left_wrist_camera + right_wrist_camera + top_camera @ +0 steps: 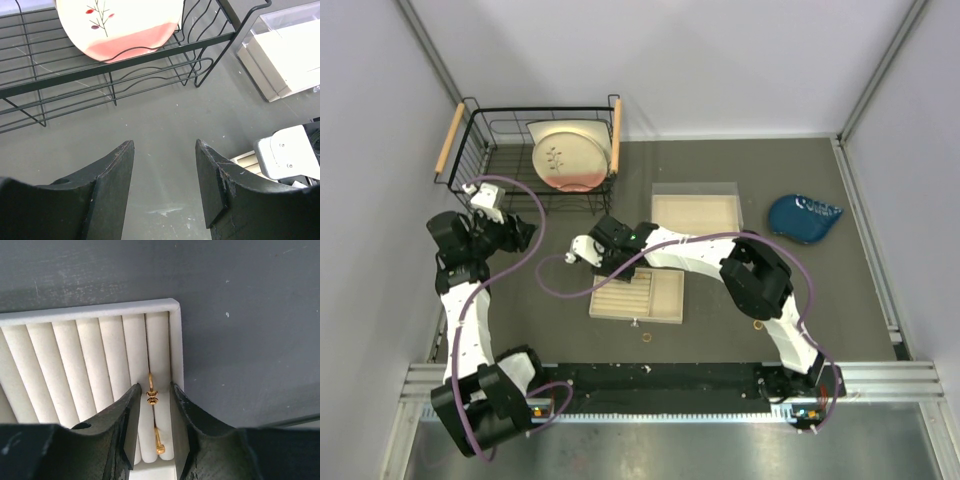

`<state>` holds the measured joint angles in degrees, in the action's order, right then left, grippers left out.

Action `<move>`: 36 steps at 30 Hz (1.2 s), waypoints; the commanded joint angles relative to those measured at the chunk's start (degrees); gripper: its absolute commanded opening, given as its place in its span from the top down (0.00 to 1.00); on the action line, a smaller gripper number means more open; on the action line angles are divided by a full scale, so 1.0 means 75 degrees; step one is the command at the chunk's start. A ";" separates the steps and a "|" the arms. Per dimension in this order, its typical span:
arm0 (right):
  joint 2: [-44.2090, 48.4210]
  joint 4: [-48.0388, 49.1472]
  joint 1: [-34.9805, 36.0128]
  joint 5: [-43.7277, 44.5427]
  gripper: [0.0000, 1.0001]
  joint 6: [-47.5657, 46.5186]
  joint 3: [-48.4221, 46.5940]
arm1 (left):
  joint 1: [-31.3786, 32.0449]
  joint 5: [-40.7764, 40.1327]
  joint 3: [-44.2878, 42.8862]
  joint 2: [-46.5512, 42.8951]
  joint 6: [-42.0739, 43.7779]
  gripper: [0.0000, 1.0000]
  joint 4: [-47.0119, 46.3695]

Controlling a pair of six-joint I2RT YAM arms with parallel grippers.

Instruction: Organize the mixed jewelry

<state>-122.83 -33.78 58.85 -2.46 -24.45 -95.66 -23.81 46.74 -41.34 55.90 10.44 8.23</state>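
A beige ridged tray [655,300] lies mid-table. In the right wrist view a gold ring [152,396] stands in the slot between the last two rolls of the tray [90,355], by its corner. My right gripper [155,390] straddles this ring, its jaws a little apart with a gap on each side, touching nothing. From above, the right gripper [588,252] is over the tray's far left corner. Two more gold rings [647,335] [758,324] lie on the table. My left gripper [165,150] hangs open and empty over bare table; seen from above, the left gripper [525,232] is left of the tray.
A black wire dish rack [535,150] holding a plate [570,158] stands at the back left, close behind the left gripper. A beige box [696,213] under a clear cover sits behind the tray. A blue dish [803,217] lies at the right.
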 commanded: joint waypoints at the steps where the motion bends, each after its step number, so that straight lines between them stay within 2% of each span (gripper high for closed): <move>1: 0.0461 -0.0124 0.0040 0.0304 0.69 -0.0010 0.0016 | -0.0059 0.0236 -0.0136 -0.0176 0.0108 0.43 0.0039; 8: 0.1246 -0.0359 0.0040 0.0467 0.67 0.0096 0.0039 | -0.0059 0.0447 -0.0358 -0.0118 0.0015 0.43 0.0063; 14: 0.2149 -0.0558 0.0040 0.0352 0.67 0.0213 0.0542 | -0.0059 0.0775 -0.0535 -0.0047 -0.0301 0.42 -0.0100; 21: 0.3590 -0.0992 0.0063 -0.0585 0.67 0.0096 0.2332 | -0.0048 0.1512 -0.0406 0.0433 -0.1330 0.42 -0.0966; 27: 0.4622 -0.1074 0.0753 -0.1090 0.70 -0.0267 0.3962 | -0.0001 0.1924 -0.0440 0.1183 -0.2902 0.43 -0.2174; 30: 0.4752 -0.1004 0.1326 -0.1113 0.71 -0.0361 0.4339 | 0.0128 0.1655 -0.0523 0.1371 -0.2892 0.43 -0.2257; 36: 0.4506 -0.0525 0.1879 -0.1044 0.76 -0.0864 0.4504 | 0.0257 0.1467 -0.0827 0.1558 -0.2576 0.42 -0.1895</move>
<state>-89.86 -41.54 70.78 -9.58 -27.40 -61.89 -22.46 57.65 -43.68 67.31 -9.34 -4.23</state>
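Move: Back towards the base from the right hand, about 15 cm and some 5 cm to its right, lies the loose gold ring on the table, roughly 4 cm lower. The roll tray's middle is 5 cm back and 3 cm right, with its clear knob 12 cm back and 3 cm right; another loose ring lies 12 cm back and 32 cm right. From the left hand the loose ring is about 20 cm back, 29 cm right and 21 cm down. Rising clear of the ring just set in the tray's far slot, the right hand climbs about 9 cm with its fingers already parted, then sweeps back and right over the tray and past its near edge towards the loose ring, sinking again and turning some 20 degrees counter-clockwise; the fingers stay parted. The empty left hand drifts right and forward, rolling its left side down. ##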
